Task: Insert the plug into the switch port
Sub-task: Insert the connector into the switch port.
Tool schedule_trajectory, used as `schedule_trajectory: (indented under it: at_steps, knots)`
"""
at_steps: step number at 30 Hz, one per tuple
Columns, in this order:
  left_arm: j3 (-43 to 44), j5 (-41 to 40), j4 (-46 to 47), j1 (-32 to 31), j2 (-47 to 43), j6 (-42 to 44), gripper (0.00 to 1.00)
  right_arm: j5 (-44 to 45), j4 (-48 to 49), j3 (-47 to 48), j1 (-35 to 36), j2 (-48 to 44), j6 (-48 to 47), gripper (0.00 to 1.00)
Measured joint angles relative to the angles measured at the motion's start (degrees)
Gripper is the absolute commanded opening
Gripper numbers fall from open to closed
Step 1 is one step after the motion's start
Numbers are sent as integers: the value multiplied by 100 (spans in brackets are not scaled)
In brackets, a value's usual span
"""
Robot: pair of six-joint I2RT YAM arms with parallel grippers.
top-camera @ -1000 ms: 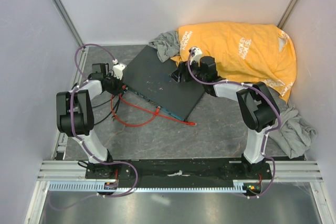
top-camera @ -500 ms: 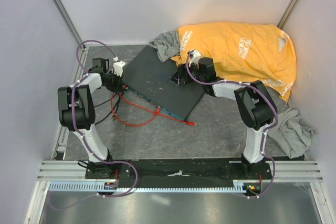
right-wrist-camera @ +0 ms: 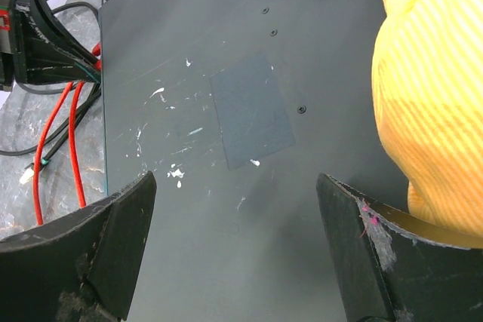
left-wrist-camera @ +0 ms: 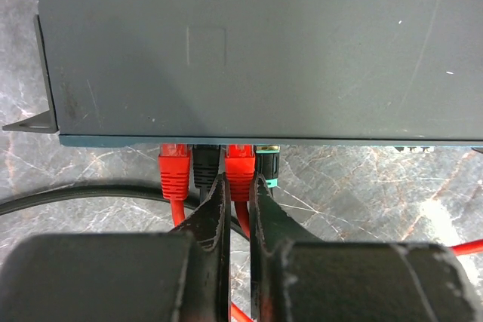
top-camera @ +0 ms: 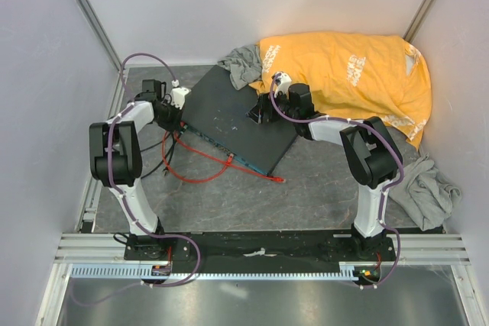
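Note:
The switch (top-camera: 229, 116) is a flat dark grey box lying askew on the table. In the left wrist view its thin blue-green front edge (left-wrist-camera: 317, 141) holds a row of plugs. My left gripper (left-wrist-camera: 240, 188) is shut on the rear of a red plug (left-wrist-camera: 240, 162) that sits in a port, with its red cable (left-wrist-camera: 243, 213) running back between the fingers. My right gripper (right-wrist-camera: 234, 239) hangs open over the switch's top (right-wrist-camera: 226, 58), holding nothing. In the top view the left gripper (top-camera: 177, 110) is at the box's left corner and the right gripper (top-camera: 261, 110) at its right side.
A second red plug (left-wrist-camera: 173, 171), a black plug (left-wrist-camera: 205, 167) and a teal-collared plug (left-wrist-camera: 267, 167) flank the held one. Red and black cables (top-camera: 191, 173) loop on the floor left of the box. A yellow cloth (top-camera: 344, 74) and grey cloths (top-camera: 428, 188) lie at the back and right.
My left arm has turned its wrist slightly at the switch's left corner. Its jaws have stayed shut. The right arm has barely moved.

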Motion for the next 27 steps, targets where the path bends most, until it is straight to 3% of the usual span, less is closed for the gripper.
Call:
schedule_trajectory:
  at_steps: [5, 14, 27]
  knots:
    - [138, -389, -101, -177, 48, 50, 12, -39, 2, 11, 0, 2, -2, 94]
    - [129, -739, -33, -297, 35, 50, 31, -26, -109, 13, 0, 2, -72, 95]
    - [-1202, -1154, 1064, -328, -1189, -83, 56, 354, -929, 11, -114, -754, -369, 95]
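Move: The left fingers are nearly shut on the boot of the red plug at the switch port, its middle about 1 cm ahead and 1 cm right of the hand point, at its height. A black plug sits some 2 cm ahead of the hand, another red plug 3 cm ahead and 1 cm left, and the teal-ended connector level with it, 2 cm right. From the right hand, the held plug lies about 27 cm left, 3 cm back and 7 cm lower; the switch's middle is some 8 cm left, 3 cm back, 7 cm below. The left hand first eases the plug forward, just under 1 cm, towards the switch face while rolling its left side up by nearly 10 degrees, then spreads its fingers to about half open, lets go of the red plug and backs out, rising almost 3 cm and drawing back some 2 cm. The right hand, wide open low over the switch lid, waits, dips slightly, then lifts and slides right, each by about 3 cm, away from the switch's middle. ##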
